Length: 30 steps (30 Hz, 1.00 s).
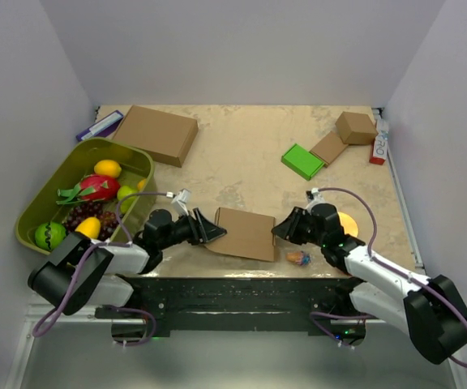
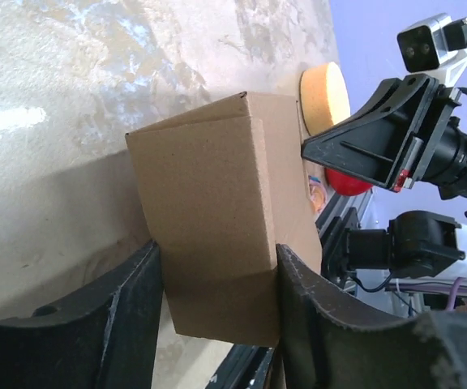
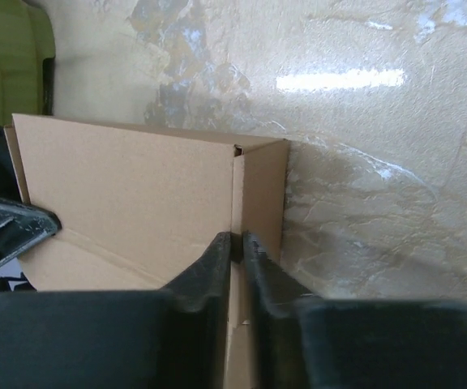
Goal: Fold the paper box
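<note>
The paper box is a slim brown cardboard mailer held up off the table near the front edge, between my two arms. My left gripper straddles its left end; in the left wrist view the box sits between both fingers, which press its sides. My right gripper is at the box's right end. In the right wrist view its fingers are pinched almost together on the box's upright end wall. The box's top panel has a diagonal crease.
A green bin of fruit stands at the left. A larger brown box lies at the back left. A green block, a flat brown piece and a small cube box lie back right. An orange disc and a small sweet lie by the right arm.
</note>
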Each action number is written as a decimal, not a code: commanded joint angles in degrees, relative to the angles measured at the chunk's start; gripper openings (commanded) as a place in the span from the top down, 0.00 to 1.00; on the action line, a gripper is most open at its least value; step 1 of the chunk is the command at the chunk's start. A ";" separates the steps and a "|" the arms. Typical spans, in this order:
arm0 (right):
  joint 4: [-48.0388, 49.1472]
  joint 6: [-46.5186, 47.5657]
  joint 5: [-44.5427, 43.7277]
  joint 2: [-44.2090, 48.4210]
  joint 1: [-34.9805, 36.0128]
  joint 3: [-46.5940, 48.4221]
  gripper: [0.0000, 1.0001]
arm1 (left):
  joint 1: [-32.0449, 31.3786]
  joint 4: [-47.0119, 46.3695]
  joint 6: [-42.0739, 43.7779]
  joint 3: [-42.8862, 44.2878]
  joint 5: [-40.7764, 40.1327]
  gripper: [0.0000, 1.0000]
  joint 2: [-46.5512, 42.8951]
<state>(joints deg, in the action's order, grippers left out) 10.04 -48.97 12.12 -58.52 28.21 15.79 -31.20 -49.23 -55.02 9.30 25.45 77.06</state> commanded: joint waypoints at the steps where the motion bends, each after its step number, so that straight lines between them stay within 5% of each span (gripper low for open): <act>1: -6.26 7.83 -1.40 4.71 0.27 3.27 0.58 | -1.14 -6.94 -2.81 1.86 1.71 0.63 -0.76; 4: -9.33 12.92 -4.63 8.50 2.81 7.56 0.28 | -1.05 -3.42 -2.55 3.35 2.14 0.69 -1.64; 9: -14.68 23.56 -20.79 9.75 21.92 16.97 0.12 | 1.75 5.01 -2.28 7.30 8.45 0.72 -1.74; 10: -15.48 24.79 -23.00 8.18 24.24 20.04 0.02 | 2.37 6.59 -2.02 8.88 9.52 0.72 -1.65; 17: -17.77 34.19 -45.93 -5.53 48.48 28.50 0.01 | 8.25 17.67 -2.01 10.92 18.66 0.72 -1.65; 21: -21.20 35.96 -59.80 -14.94 53.96 33.24 0.01 | 11.16 21.89 -1.85 10.47 21.91 0.74 -4.10; 30: -22.34 36.49 -71.17 -26.37 58.45 36.85 0.01 | 15.20 31.82 -0.88 10.48 26.75 0.76 -9.46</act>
<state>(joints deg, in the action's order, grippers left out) -10.74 -12.73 -48.07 -82.94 86.06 49.23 -17.78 -23.73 -56.34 19.09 47.64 70.19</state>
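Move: The paper box is between my hands. Its middle lies about 9 cm to the left of my right hand, level front to back and slightly lower, and some 8 cm to the right of my left hand, which already grips its left end. From my right hand, the small toy is roughly 7 cm right, 7 cm back and lower; the yellow disc is about 18 cm right and 1 cm farther out, also lower. My right fingers open wide and come free of the box's right end. That hand swings up and left over the box, then back and down, ending about 13 cm left and 8 cm back, close to the box's near side beside my left fingers, rolled some 75 degrees counter-clockwise looking along its fingers. My left hand keeps its grip, rising nearly 4 cm and tipping slightly down. ##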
